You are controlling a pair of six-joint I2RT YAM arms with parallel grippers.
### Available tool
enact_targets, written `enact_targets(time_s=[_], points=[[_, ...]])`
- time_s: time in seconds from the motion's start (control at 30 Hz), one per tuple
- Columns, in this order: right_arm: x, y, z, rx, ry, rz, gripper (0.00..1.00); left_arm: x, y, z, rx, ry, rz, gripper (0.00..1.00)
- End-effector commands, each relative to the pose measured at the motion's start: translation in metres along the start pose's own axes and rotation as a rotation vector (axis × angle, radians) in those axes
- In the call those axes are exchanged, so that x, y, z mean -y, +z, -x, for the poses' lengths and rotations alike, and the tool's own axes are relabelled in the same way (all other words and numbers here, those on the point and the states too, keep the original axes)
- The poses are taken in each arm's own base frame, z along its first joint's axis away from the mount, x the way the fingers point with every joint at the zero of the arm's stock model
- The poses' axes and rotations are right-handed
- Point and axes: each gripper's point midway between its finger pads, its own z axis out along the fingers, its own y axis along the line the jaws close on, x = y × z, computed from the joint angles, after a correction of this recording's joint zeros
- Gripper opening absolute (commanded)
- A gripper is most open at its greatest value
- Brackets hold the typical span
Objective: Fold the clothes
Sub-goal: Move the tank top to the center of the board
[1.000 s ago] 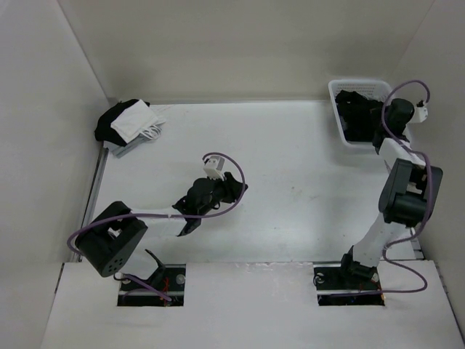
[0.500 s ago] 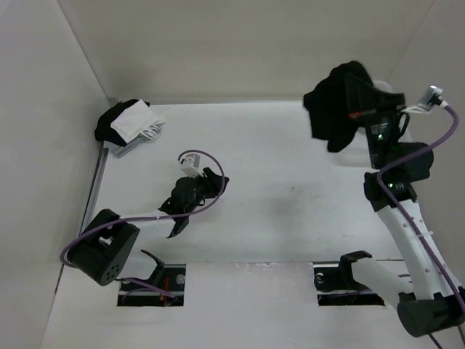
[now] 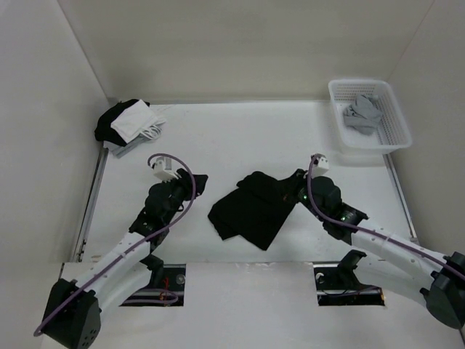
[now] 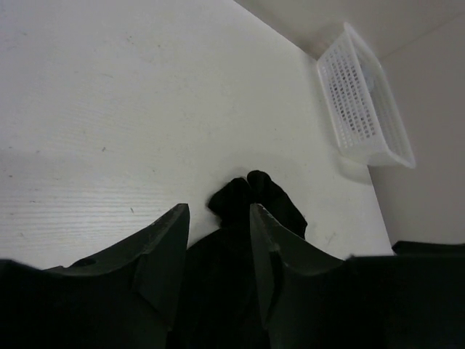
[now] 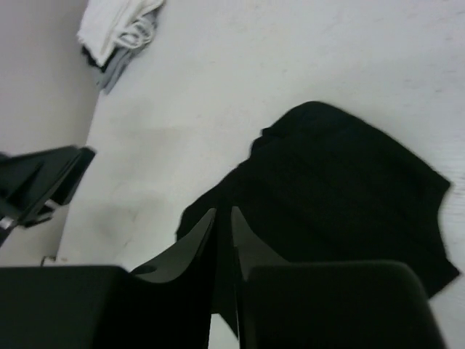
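Observation:
The clothes, a plain black T-shirt (image 3: 251,211), lie crumpled in a heap on the middle of the white table. My right gripper (image 3: 292,192) is raised at the shirt's right edge. In the right wrist view its fingertips (image 5: 224,218) stand only a narrow slit apart with black cloth (image 5: 341,182) in and beyond the slit; whether they still pinch it does not show. My left gripper (image 3: 187,186) hovers just left of the heap, apart from it. It is open (image 4: 218,218), and the shirt (image 4: 243,196) shows ahead between its fingers.
A white basket (image 3: 396,134) with a small light-grey garment (image 3: 361,113) stands at the back right, also in the left wrist view as a basket (image 4: 363,109). A black-and-white bundle (image 3: 129,122) lies in the back left corner. Walls close in the table on three sides.
The right arm lifted the black shirt out of the basket, carried it high, then brought it down onto the table's middle. The left arm swung back and rose a little, moving left.

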Motion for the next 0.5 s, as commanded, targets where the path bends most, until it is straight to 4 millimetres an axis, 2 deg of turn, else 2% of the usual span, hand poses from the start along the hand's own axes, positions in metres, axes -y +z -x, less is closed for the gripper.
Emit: enact_targets(time_s=[0.0,0.03,0.13,0.17,0.23,0.27,0.33,0.37,0.47], points=[[0.044,-0.009,-0.001,0.01,-0.02,-0.21,0.16,0.0,-0.006,-0.028,-0.114,0.156,0.071,0.35],[0.058,-0.011,-0.007,-0.01,-0.018,-0.266,0.19,0.002,-0.006,-0.038,-0.144,0.188,0.075,0.35],[0.094,-0.018,-0.021,-0.052,-0.014,-0.427,0.46,0.007,-0.001,-0.074,-0.251,0.325,0.101,0.38],[0.104,-0.02,-0.027,-0.069,-0.013,-0.466,0.49,0.011,0.0,-0.085,-0.287,0.353,0.098,0.38],[0.12,-0.024,-0.038,-0.102,-0.001,-0.527,0.52,0.027,-0.006,-0.123,-0.409,0.409,0.047,0.36],[0.125,-0.025,-0.042,-0.112,0.006,-0.543,0.54,0.031,-0.011,-0.134,-0.441,0.416,0.028,0.34],[0.135,-0.025,-0.043,-0.113,0.022,-0.573,0.56,0.031,-0.018,-0.147,-0.474,0.405,0.028,0.34],[0.137,-0.023,-0.045,-0.121,0.026,-0.579,0.56,0.021,-0.024,-0.154,-0.498,0.383,0.058,0.35],[0.137,-0.017,-0.048,-0.148,0.018,-0.584,0.54,0.009,-0.03,-0.162,-0.528,0.353,0.092,0.42]])
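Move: The black tank top lies spread on the board between my hands. Its middle is about 10 cm back, 15 cm right and 16 cm below my left hand, and some 7 cm back, 7 cm left and 17 cm below my right. The clothes pile stands about 21 cm ahead and 21 cm left of my left hand. The white basket stands roughly 27 cm ahead and 30 cm right of my right hand, both lower. I bring both hands down about 10 cm onto opposite sides of the tank top. My left sweeps some 10 cm right and 8 cm back over its left part, left side rolling up and fingers turning clockwise and tipping down, half-closed as before. My right shifts about 8 cm right to its right corner, tipping down some 20 degrees as the fingers open. ##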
